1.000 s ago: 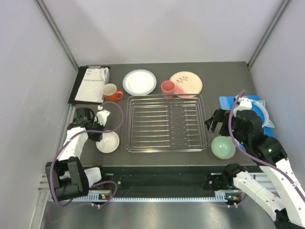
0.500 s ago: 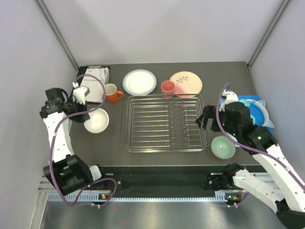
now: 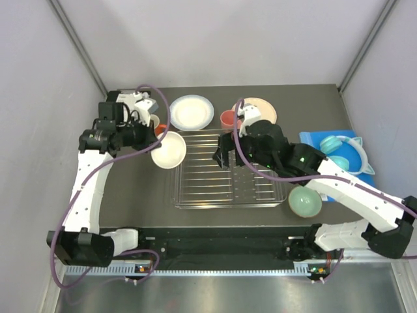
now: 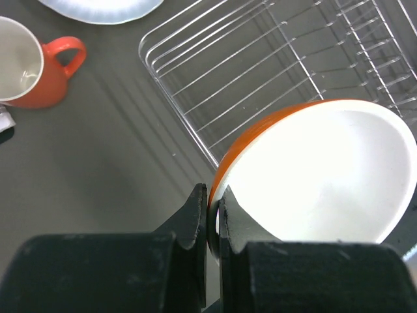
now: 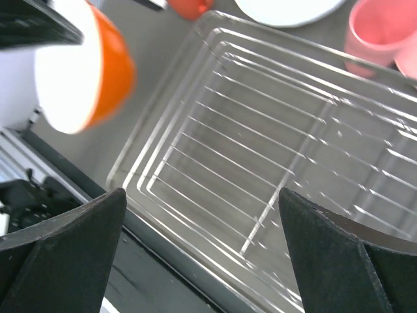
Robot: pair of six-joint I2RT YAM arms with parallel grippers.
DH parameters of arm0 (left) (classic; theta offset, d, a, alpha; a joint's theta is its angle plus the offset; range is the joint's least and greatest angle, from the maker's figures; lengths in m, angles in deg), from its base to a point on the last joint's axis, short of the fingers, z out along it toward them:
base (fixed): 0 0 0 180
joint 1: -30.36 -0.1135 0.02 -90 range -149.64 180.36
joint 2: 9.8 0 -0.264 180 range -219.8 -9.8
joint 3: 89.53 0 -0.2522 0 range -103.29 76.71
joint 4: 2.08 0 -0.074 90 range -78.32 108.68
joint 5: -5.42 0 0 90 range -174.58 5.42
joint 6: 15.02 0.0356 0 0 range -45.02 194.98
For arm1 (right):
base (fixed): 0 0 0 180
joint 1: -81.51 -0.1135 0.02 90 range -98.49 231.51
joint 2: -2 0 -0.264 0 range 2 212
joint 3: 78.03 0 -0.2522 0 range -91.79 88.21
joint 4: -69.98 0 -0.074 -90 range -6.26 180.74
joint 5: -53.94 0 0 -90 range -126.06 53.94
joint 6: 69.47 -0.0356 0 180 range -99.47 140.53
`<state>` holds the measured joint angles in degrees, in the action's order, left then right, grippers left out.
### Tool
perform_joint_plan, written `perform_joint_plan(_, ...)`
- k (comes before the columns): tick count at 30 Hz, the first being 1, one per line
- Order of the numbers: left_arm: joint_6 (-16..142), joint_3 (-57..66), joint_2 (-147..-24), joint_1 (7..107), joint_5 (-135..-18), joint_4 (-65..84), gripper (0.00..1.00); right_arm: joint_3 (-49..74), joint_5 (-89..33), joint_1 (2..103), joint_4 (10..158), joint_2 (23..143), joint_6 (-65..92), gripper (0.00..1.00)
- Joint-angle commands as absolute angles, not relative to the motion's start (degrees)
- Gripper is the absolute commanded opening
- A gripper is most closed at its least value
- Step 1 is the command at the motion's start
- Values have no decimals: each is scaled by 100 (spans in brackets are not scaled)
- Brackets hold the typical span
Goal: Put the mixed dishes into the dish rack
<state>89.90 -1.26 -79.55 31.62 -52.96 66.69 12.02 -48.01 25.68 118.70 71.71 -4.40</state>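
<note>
My left gripper [image 4: 213,208] is shut on the rim of a bowl [image 4: 326,176] that is white inside and orange outside. The bowl [image 3: 169,150] hangs tilted above the left edge of the silver wire dish rack [image 3: 215,186]. My right gripper [image 5: 201,202] is open and empty above the rack's [image 5: 260,150] middle left. Behind the rack stand an orange mug [image 4: 29,72], a blue-rimmed white plate [image 3: 191,112], a pink cup [image 3: 229,119] and a beige plate [image 3: 260,109]. A mint-green bowl [image 3: 305,201] sits at the rack's near right corner.
Turquoise headphones [image 3: 339,145] lie on a blue mat to the right of the rack. Grey walls close in the table on the left, right and back. My right arm reaches across the rack's right half.
My left gripper has lifted the bowl off the table at the near left and carried it up to the rack's left edge. My right arm has swung left from the mint-green bowl to over the rack.
</note>
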Motion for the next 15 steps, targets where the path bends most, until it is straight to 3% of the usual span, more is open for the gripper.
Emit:
perform_joint_plan(1, 8307, 68, -7739, 3519, -6162, 5889, 0, 638, -4741, 2350, 11266, 7389, -566, 100)
perform_joint_plan(7, 8026, 244, -7809, 4011, -6603, 5520, 0, 524, -4591, 2166, 10976, 7811, -707, 100)
perform_joint_plan(15, 7718, 104, -7967, 4196, -6357, 5405, 0, 655, -4669, 2095, 10440, 8285, -813, 100)
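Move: The white bowl with the orange outside, already pinched at its rim by the left hand, lies about 16 cm to the left of the open right gripper, roughly level with it in reach and height. From the left hand, the right gripper is some 20 cm to the right and 2 cm back. The rack's middle is about 22 cm right and 22 below, the orange mug 17 ahead, 7 left and 20 below, and the white plate 23 ahead, 9 right and 24 below. The bowl is carried by the left hand about 3 cm to the right and slightly forward towards the right gripper, over the rack's left end, its rim still pinched. From the other side the right hand, fingers staying wide open, sweeps some 7 cm left towards the bowl, rising about 2 cm on the way and sinking back again. ##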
